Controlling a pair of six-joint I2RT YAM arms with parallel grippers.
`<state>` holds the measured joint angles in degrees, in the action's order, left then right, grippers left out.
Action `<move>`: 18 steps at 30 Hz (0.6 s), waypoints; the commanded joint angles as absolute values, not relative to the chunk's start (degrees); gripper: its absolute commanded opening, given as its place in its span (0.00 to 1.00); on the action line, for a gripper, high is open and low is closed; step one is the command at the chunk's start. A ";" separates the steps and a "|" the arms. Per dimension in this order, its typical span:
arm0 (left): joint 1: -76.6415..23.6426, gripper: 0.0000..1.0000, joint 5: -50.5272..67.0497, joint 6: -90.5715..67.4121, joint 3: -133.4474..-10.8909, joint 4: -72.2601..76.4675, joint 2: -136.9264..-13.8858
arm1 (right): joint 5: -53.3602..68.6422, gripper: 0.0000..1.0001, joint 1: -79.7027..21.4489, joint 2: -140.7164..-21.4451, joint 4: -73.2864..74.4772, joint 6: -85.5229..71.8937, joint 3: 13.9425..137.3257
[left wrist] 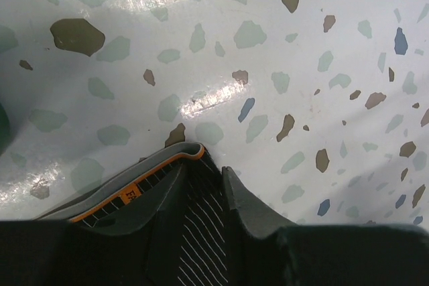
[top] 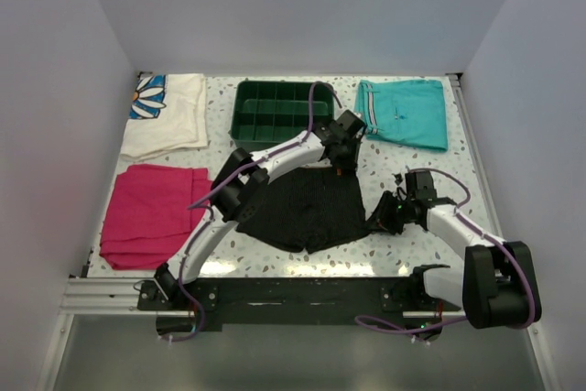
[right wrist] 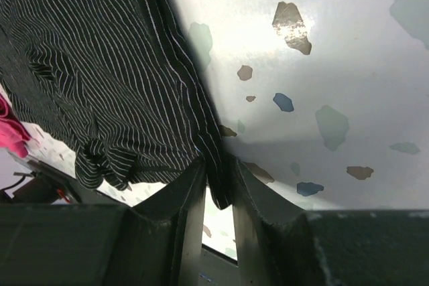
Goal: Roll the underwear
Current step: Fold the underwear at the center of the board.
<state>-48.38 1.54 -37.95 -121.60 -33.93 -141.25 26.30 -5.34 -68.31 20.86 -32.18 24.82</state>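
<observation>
The underwear [top: 307, 212], black with fine white stripes, lies spread flat on the speckled table between the two arms. My left gripper [top: 341, 164] is down at its far right corner. In the left wrist view, that gripper [left wrist: 204, 175] is closing on the striped fabric just inside the orange-edged waistband [left wrist: 167, 160], with the small orange tag [left wrist: 129, 195] to the left. My right gripper [top: 378, 220] is at the cloth's near right corner. In the right wrist view, it [right wrist: 218, 173] is closing on a folded edge of the underwear [right wrist: 100, 65], which is lifted a little off the table.
A green compartment tray [top: 275, 109] sits at the back centre, just behind the left gripper. Teal shorts [top: 403, 112] lie back right. A folded magenta cloth [top: 151, 212] is on the left, with a white flower-print cloth [top: 165, 112] behind it. White walls enclose the table.
</observation>
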 commanded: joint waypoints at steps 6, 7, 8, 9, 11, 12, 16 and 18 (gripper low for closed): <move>-48.16 0.24 3.52 -38.50 -123.40 -32.26 -141.94 | 27.60 0.17 -5.36 -67.41 19.42 -31.29 24.61; -48.16 0.23 3.43 -38.50 -123.40 -32.17 -141.94 | 27.60 0.11 -5.36 -67.41 19.42 -31.38 24.61; -48.16 0.22 3.51 -38.50 -123.31 -32.17 -141.94 | 27.68 0.08 -5.36 -67.41 19.34 -31.20 24.70; -48.16 0.18 3.60 -38.50 -123.31 -32.08 -141.86 | 27.95 0.05 -5.36 -67.33 19.16 -31.29 24.52; -48.16 0.15 3.60 -38.58 -123.40 -31.99 -141.77 | 28.04 0.02 -5.36 -67.41 19.25 -31.03 24.52; -48.16 0.13 3.69 -38.58 -123.40 -31.91 -141.59 | 28.21 0.01 -5.36 -67.41 19.25 -30.85 24.70; -48.16 0.05 4.13 -38.32 -123.05 -31.29 -140.80 | 29.00 0.00 -5.36 -66.80 19.34 -30.50 24.87; -48.25 0.00 4.83 -38.15 -122.52 -30.68 -139.75 | 28.92 0.00 -5.27 -65.92 19.95 -30.50 25.05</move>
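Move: The underwear's far right corner, at the end of the waistband, already lies between the left hand's open fingers, level with them and about 1 cm below the hand point; the orange label is some 2 cm to its left. From the left hand the green tray is about 15 cm ahead and 16 cm left, the teal towel 15 cm ahead and 13 cm right. The right hand straddles the near right corner, about 1 cm below; the far right corner is 15 cm ahead and 4 cm left of this hand. Both hands pinch the underwear's right edge, the left at the waistband corner and the right at the near corner, each closing from about a third or a quarter open to nearly shut. The right stays in place and shuts first; the left finishes later, creeping under half a centimetre to the right, back and down as its fingers squeeze together, neither wrist really turning. ##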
